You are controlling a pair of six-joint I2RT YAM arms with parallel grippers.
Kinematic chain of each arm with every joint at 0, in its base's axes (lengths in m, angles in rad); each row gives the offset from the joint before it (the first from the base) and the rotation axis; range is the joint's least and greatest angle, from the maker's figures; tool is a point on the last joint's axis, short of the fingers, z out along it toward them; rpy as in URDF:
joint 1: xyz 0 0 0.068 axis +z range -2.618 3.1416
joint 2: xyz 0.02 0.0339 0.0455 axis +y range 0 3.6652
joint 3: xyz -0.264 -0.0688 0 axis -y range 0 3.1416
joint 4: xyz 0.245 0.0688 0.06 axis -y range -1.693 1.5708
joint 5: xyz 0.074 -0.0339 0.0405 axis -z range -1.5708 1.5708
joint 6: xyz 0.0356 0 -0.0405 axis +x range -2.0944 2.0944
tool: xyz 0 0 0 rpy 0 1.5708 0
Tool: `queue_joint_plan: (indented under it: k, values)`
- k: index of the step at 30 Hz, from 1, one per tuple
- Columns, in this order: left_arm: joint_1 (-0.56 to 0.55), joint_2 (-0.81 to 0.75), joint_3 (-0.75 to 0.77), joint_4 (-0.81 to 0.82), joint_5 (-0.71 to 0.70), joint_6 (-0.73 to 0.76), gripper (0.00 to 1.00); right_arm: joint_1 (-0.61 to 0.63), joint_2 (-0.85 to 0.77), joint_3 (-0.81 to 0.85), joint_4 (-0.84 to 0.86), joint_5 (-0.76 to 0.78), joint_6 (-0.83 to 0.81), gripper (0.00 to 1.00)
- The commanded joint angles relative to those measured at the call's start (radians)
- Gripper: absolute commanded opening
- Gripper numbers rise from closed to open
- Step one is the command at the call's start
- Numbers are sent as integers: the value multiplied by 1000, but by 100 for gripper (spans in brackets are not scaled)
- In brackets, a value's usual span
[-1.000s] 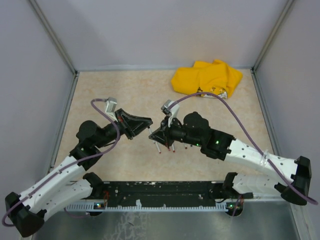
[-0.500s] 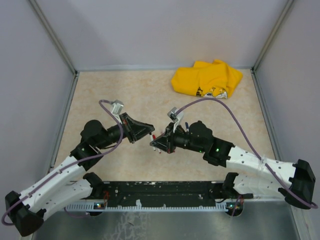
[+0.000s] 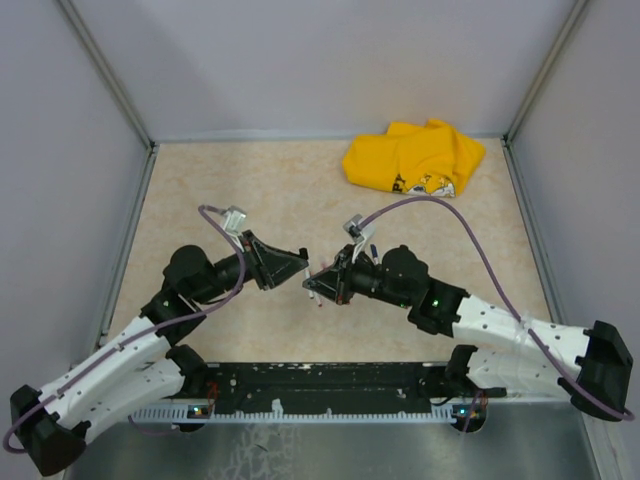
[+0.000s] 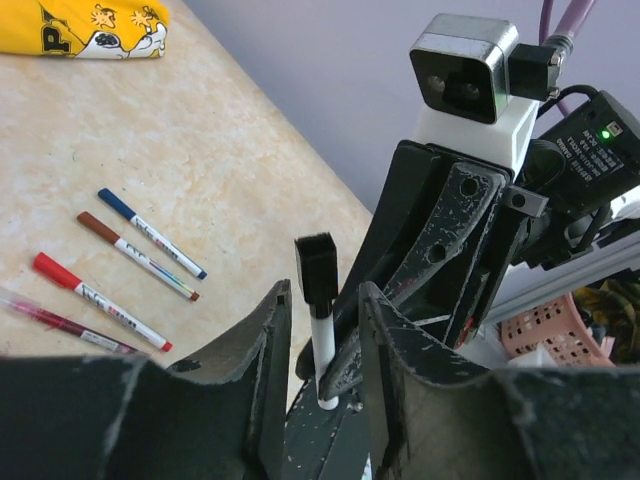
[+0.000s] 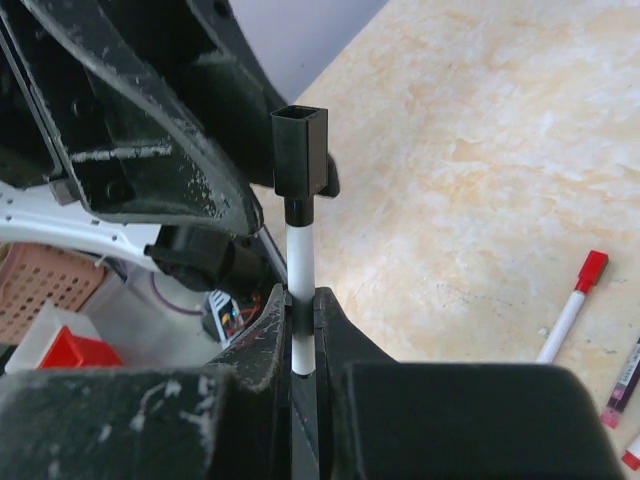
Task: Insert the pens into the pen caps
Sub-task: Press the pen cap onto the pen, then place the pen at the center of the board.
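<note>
My right gripper [image 5: 303, 300] is shut on a white pen [image 5: 301, 260] that points toward the left gripper. A black pen cap [image 5: 302, 150] sits on its tip. In the left wrist view the capped pen [image 4: 323, 345] stands between the jaws of my left gripper [image 4: 324, 292], which are open with a gap on each side of the cap [image 4: 317, 268]. From above, the left gripper [image 3: 297, 270] and right gripper [image 3: 318, 285] meet tip to tip at mid table. Several capped pens lie on the table: blue [image 4: 150, 232], brown [image 4: 135, 254], red [image 4: 98, 300].
A crumpled yellow cloth [image 3: 415, 155] lies at the back right of the table. A red-capped pen [image 5: 570, 315] lies under the right arm. A pink basket [image 4: 545, 330] shows beyond the near edge. Grey walls enclose the left, back and right sides.
The two grippers came together tip to tip. The left gripper, which was shut, has opened and let go of the black cap, which stays on the pen in the right gripper.
</note>
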Motion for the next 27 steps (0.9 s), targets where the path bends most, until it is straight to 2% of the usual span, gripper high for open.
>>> queue_joint_plan:
  k: [1,4,7,12,19,23,27]
  values:
    - [-6,-28,-28,60,-38,-42,42,-11,-41,-21,95,66,28,0]
    - [-6,-32,-29,67,-50,-49,55,-7,-55,-36,100,75,33,0]
    - [-6,-35,-27,56,-52,-42,62,-7,-70,-42,80,101,30,0]
    - [-6,-64,-4,-40,-96,3,65,-8,-95,-49,28,155,31,0]
    - [24,-42,135,-368,-277,98,67,-8,-22,31,-173,254,18,0]
    - [135,44,200,-447,-178,140,67,-9,100,122,-298,274,-8,0]
    - [236,98,229,-492,-109,164,67,-6,237,199,-355,248,-16,0]
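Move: The black cap is already on the white pen upright in my right hand. It stands between my part-open left fingers, about 1 cm above that hand's point. For my right hand, the nearest of the row of laid-out pens is the small red-capped one, roughly 16 cm ahead, 1 cm right and 24 cm below; the pink pen lies 4 cm to the right of it, and the red marker 7 cm right of it and 2 cm farther out. I spread my left fingers wider around the cap almost in place, then swing that hand away, forward and left about 8 cm, turning counter-clockwise. My right hand keeps its pinch on the white pen, eases forward and right, then sinks about 7 cm towards the laid-out pens, its fingers tipping down and turning some 15 degrees clockwise. ##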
